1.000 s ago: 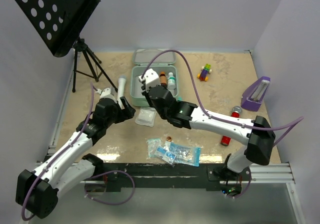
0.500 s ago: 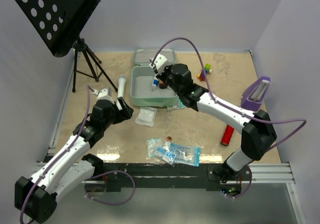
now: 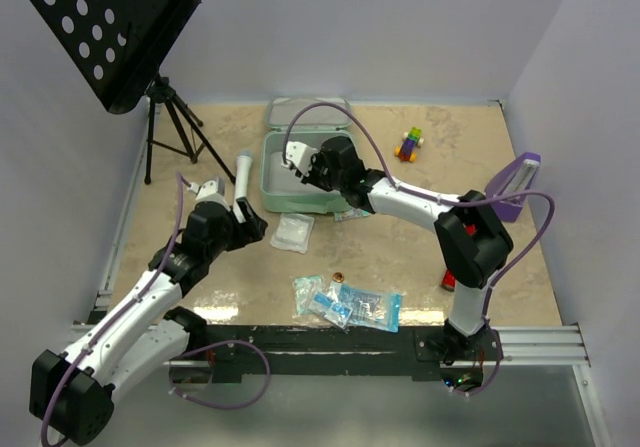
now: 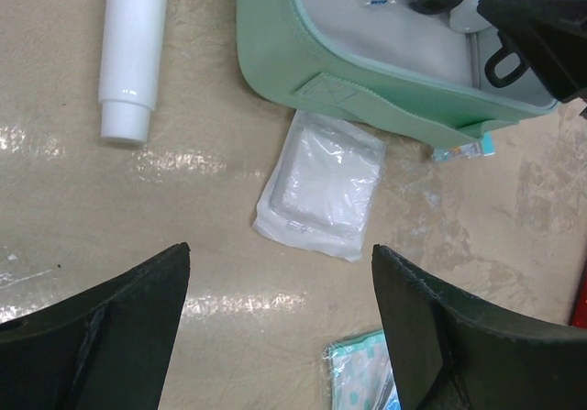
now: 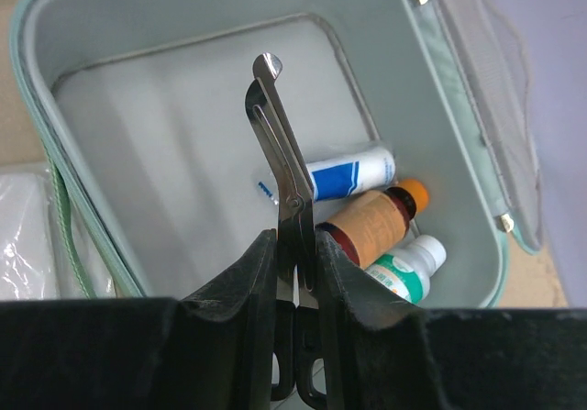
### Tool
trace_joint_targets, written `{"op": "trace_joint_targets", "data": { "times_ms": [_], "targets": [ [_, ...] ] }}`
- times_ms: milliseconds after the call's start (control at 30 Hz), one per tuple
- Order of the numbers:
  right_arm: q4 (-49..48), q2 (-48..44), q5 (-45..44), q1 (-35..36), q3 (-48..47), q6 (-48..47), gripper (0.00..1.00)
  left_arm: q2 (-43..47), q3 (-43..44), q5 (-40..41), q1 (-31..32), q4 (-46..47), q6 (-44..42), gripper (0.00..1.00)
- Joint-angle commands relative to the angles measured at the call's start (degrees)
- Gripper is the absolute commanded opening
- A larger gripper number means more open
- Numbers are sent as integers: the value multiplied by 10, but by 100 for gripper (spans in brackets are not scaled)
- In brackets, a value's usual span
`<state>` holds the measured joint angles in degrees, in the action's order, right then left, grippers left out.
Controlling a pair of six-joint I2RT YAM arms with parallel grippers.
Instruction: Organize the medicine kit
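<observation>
The medicine kit lies open at the table's back middle, a pale mint-green case with its lid folded back. My right gripper hangs over its inside, shut on metal scissors with black handles, blades pointing into the kit. Inside the kit lie a white and blue tube, a brown bottle and a white and green bottle. My left gripper stands open just left of the kit, above bare table, with a white gauze packet ahead of its fingertips.
A white tube lies left of the kit. Blue packets and a coin sit near the front edge. A red stick, a purple wedge and a small toy are at the right. A music stand stands back left.
My right arm swung the scissors from the kit's back edge down and left, over the kit's inside. The left arm hardly moved.
</observation>
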<state>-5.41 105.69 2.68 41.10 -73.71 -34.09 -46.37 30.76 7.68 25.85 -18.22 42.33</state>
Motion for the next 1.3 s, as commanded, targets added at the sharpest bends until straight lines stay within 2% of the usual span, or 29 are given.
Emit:
{"op": "trace_joint_targets", "data": {
  "times_ms": [0, 233, 800, 1133, 1267],
  "targets": [
    [18, 0, 44, -12, -27, -1, 0, 4, -15, -7, -4, 20, -3, 84],
    [51, 7, 52, -16, -10, -16, 0, -5, -29, -20, -4, 34, 0, 84],
    [86, 7, -19, -16, 14, -8, 1, -13, -36, -27, -4, 42, 5, 84],
    [65, -38, -45, -15, 27, 33, 51, -15, -33, -31, -4, 42, 4, 85],
    [58, -63, -52, -12, 32, 48, 65, -17, -31, -32, -4, 42, 6, 85]
  ]
}}
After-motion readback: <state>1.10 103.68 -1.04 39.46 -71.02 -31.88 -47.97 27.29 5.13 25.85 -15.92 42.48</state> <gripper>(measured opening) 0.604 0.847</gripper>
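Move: The right gripper holds the scissors by the handles, low over the open medicine case, blades pointing ahead and left. The spot for their handles on the bare case floor is about 6 cm below, 3 cm right and 1 cm back. Beyond lie the blue-white tube, 8 cm straight ahead, the brown bottle, 8 ahead and 4 right, and the white bottle, 7 ahead and 7 right. From the empty left gripper, that spot is roughly 13 cm forward and 18 right. Lower the right gripper about 4.5 cm towards the bare case floor, easing it some 3.5 cm to the right with a slight wrist tilt. Low down, open the fingers to let go of the scissors, then start back up a couple of centimetres as they spread. Meanwhile let the open left gripper sink about 2.5 cm over the table, touching nothing. ##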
